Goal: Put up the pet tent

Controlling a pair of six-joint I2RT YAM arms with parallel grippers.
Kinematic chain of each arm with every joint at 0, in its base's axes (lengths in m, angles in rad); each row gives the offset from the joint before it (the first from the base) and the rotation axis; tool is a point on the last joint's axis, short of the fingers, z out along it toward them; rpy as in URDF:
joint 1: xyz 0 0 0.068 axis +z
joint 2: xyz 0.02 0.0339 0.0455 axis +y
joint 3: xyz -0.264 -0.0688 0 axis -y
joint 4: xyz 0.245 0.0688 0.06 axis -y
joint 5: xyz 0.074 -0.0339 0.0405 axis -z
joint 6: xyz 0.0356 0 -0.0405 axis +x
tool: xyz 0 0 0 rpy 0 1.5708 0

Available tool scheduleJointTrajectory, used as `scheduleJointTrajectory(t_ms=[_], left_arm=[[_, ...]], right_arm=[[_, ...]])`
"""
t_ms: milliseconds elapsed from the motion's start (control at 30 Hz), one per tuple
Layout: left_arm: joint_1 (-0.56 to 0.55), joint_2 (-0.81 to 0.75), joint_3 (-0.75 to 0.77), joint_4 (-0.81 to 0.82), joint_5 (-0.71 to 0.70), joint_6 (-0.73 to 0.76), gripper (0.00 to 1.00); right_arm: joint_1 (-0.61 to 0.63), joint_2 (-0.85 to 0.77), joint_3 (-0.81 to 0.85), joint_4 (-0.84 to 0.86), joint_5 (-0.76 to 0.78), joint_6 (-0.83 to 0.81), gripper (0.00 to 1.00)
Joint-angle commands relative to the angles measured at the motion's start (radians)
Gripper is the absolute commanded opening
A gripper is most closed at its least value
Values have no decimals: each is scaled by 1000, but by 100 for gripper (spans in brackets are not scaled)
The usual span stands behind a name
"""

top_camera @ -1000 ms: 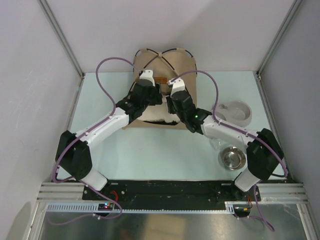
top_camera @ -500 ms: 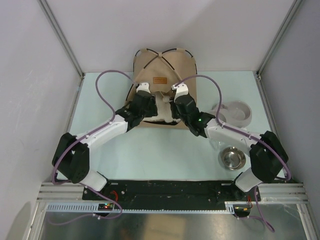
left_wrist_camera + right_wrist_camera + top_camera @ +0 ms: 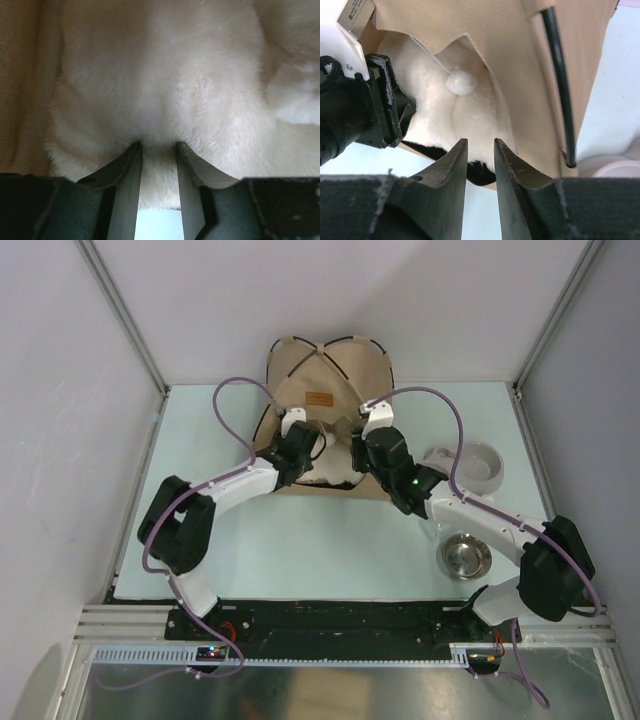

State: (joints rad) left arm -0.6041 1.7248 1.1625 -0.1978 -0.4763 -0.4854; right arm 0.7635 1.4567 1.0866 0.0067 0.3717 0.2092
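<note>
The pet tent (image 3: 325, 375) stands at the back centre: tan fabric, dark poles crossing on top, a brown label (image 3: 319, 398). A fluffy white cushion (image 3: 326, 468) lies in its front opening. My left gripper (image 3: 308, 447) is at the cushion's left front. In the left wrist view its tips (image 3: 159, 146) are sunk in the fur, shut on a fold of the cushion (image 3: 165, 90). My right gripper (image 3: 362, 452) hovers at the right front. It (image 3: 481, 143) stands narrowly open and empty above the cushion (image 3: 440, 112). A white pompom (image 3: 459, 82) hangs inside, and a black pole (image 3: 559, 75) runs beside.
A white bowl (image 3: 470, 465) sits right of the tent, close to my right forearm. A steel bowl (image 3: 466, 556) lies nearer the front right. Walls and metal posts close in the table (image 3: 300, 550) on the left, back and right.
The left gripper came down at the tent's front opening, while the right stayed at about the same height. The left jaws narrowed onto the cushion, and the left elbow swung inward.
</note>
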Motion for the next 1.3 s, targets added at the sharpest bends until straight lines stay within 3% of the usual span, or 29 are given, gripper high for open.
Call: scheduleJointTrajectory(t_ms=[0, 200, 300, 700, 967, 1267], left_arm=[[28, 52, 63, -20, -157, 54, 37], [35, 63, 106, -29, -300, 123, 37], [35, 60, 122, -31, -300, 147, 37], [-35, -214, -37, -38, 53, 62, 51], [-40, -408, -96, -35, 155, 117, 65], [-31, -552, -72, -16, 240, 181, 79]], right_arm=[[-16, -68, -33, 20, 37, 19, 33], [-31, -106, -72, 14, 51, 29, 33], [-39, -113, -82, 8, 53, 34, 34], [-119, -217, -103, -109, 13, 105, 44], [-236, -328, -134, -159, -167, 148, 64], [-441, -265, -137, -368, -136, 383, 68]])
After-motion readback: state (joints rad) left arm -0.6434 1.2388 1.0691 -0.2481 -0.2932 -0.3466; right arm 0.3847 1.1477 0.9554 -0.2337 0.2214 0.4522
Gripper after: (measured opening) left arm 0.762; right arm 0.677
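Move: From the left gripper, its tips in the fur of the cushion's front-left part, the cushion's middle lies roughly 6 cm ahead, 5 cm right and 3 cm down; the hanging pom-pom is about 5 cm ahead, 5 cm right and 3 cm higher; the tent's left wall is some 8 cm left, 3 cm ahead. From the right gripper the cushion's middle is about 9 cm ahead, 8 cm left, 14 cm down, and the double bowl some 25 cm right, 4 cm ahead, 18 cm down. Push the left gripper's part-open tips along the cushion about 4 cm left and a little forward towards the tent's left wall, then lift them off and draw back out of the opening, up some 13 cm and back 9, opening wide. Meanwhile take the right gripper about 15 cm right, away from the opening towards the double bowl, opening it too. ##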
